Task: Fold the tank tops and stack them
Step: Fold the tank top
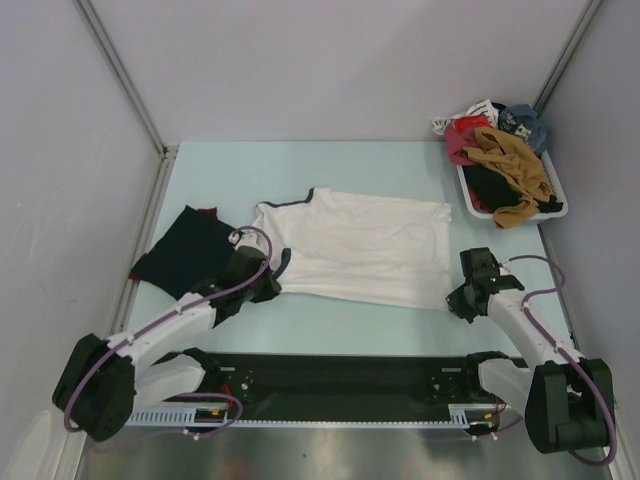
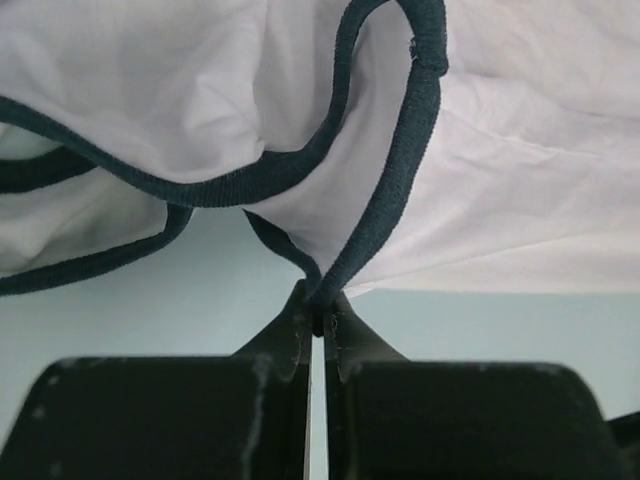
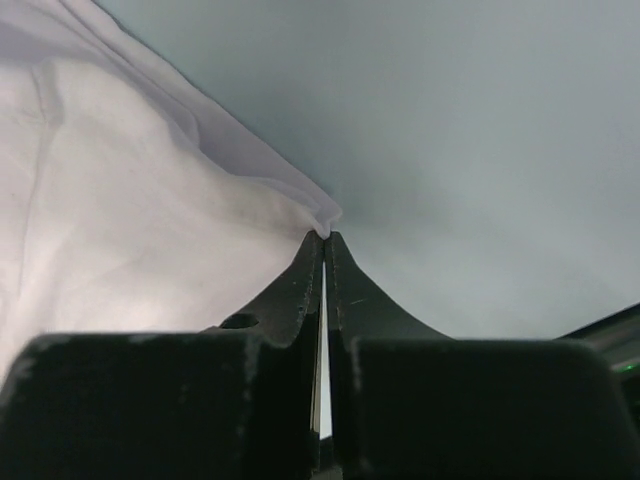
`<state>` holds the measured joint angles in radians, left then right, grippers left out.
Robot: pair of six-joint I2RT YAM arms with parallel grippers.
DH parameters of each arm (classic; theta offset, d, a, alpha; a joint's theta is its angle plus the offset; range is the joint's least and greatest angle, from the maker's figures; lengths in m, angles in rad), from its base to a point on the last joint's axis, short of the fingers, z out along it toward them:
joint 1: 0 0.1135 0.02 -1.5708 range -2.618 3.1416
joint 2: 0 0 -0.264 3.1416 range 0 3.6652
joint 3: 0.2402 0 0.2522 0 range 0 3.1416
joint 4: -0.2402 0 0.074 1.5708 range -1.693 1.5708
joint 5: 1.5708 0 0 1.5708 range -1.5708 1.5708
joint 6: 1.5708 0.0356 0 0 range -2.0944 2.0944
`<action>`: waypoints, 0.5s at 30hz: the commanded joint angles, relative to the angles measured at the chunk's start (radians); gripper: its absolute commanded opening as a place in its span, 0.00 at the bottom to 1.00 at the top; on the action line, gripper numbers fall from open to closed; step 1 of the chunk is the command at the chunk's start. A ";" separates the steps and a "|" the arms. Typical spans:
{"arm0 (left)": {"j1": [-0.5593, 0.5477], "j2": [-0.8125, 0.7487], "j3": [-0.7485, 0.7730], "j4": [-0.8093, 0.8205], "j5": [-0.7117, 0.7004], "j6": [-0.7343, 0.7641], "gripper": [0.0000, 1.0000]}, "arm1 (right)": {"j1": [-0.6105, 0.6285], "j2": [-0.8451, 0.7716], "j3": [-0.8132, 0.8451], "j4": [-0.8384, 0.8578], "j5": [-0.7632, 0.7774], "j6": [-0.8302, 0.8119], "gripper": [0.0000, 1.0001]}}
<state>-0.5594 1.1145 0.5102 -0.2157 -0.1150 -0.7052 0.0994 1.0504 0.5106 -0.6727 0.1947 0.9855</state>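
A white tank top (image 1: 360,248) with navy trim lies spread flat in the middle of the pale table. My left gripper (image 1: 272,285) is shut on its navy strap at the near left corner; the left wrist view shows the trim (image 2: 385,215) pinched between the tips of that gripper (image 2: 320,305). My right gripper (image 1: 462,300) is shut on the near right corner of the same top, and the white cloth (image 3: 150,210) ends in the closed tips (image 3: 326,238). A dark navy tank top (image 1: 185,250) with a maroon edge lies folded to the left.
A white basket (image 1: 561,194) at the back right holds a heap of other clothes in red, tan, black and blue. Grey walls close the table in on three sides. A black rail with the arm bases runs along the near edge.
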 commanded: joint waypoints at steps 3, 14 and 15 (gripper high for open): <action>-0.013 -0.143 -0.093 -0.120 0.043 -0.062 0.00 | -0.006 -0.094 -0.018 -0.169 -0.011 0.067 0.00; -0.037 -0.205 -0.171 -0.112 0.063 -0.076 0.72 | 0.008 -0.291 0.015 -0.294 -0.003 0.073 0.55; -0.040 -0.222 -0.144 -0.157 0.048 -0.065 0.81 | 0.008 -0.287 0.034 -0.297 0.015 0.059 0.57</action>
<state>-0.5896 0.9272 0.3412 -0.2996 -0.0414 -0.7776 0.1017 0.7757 0.4946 -0.9226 0.1707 1.0626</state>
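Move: In the left fingers is the trimmed strap corner of the white tank top, and the near table edge it is drawn towards lies about 14 cm straight back and 4 below; the white tank top's middle is roughly 12 ahead, 19 right, the folded navy tank top some 10 ahead, 22 left. The right hand pinches the other near corner about a centimetre above the table; from it the near table edge is about 11 cm straight back, the white tank top's middle some 15 ahead and 25 left. Drawing the pinched near side of the white tank top back towards the robot, both hands travel together: the left about 6 cm, sinking some 4 cm in the later part, the right about 4 cm while rising some 2 cm. Near the end both grippers open, let go of their corners, and the left starts to lift. ##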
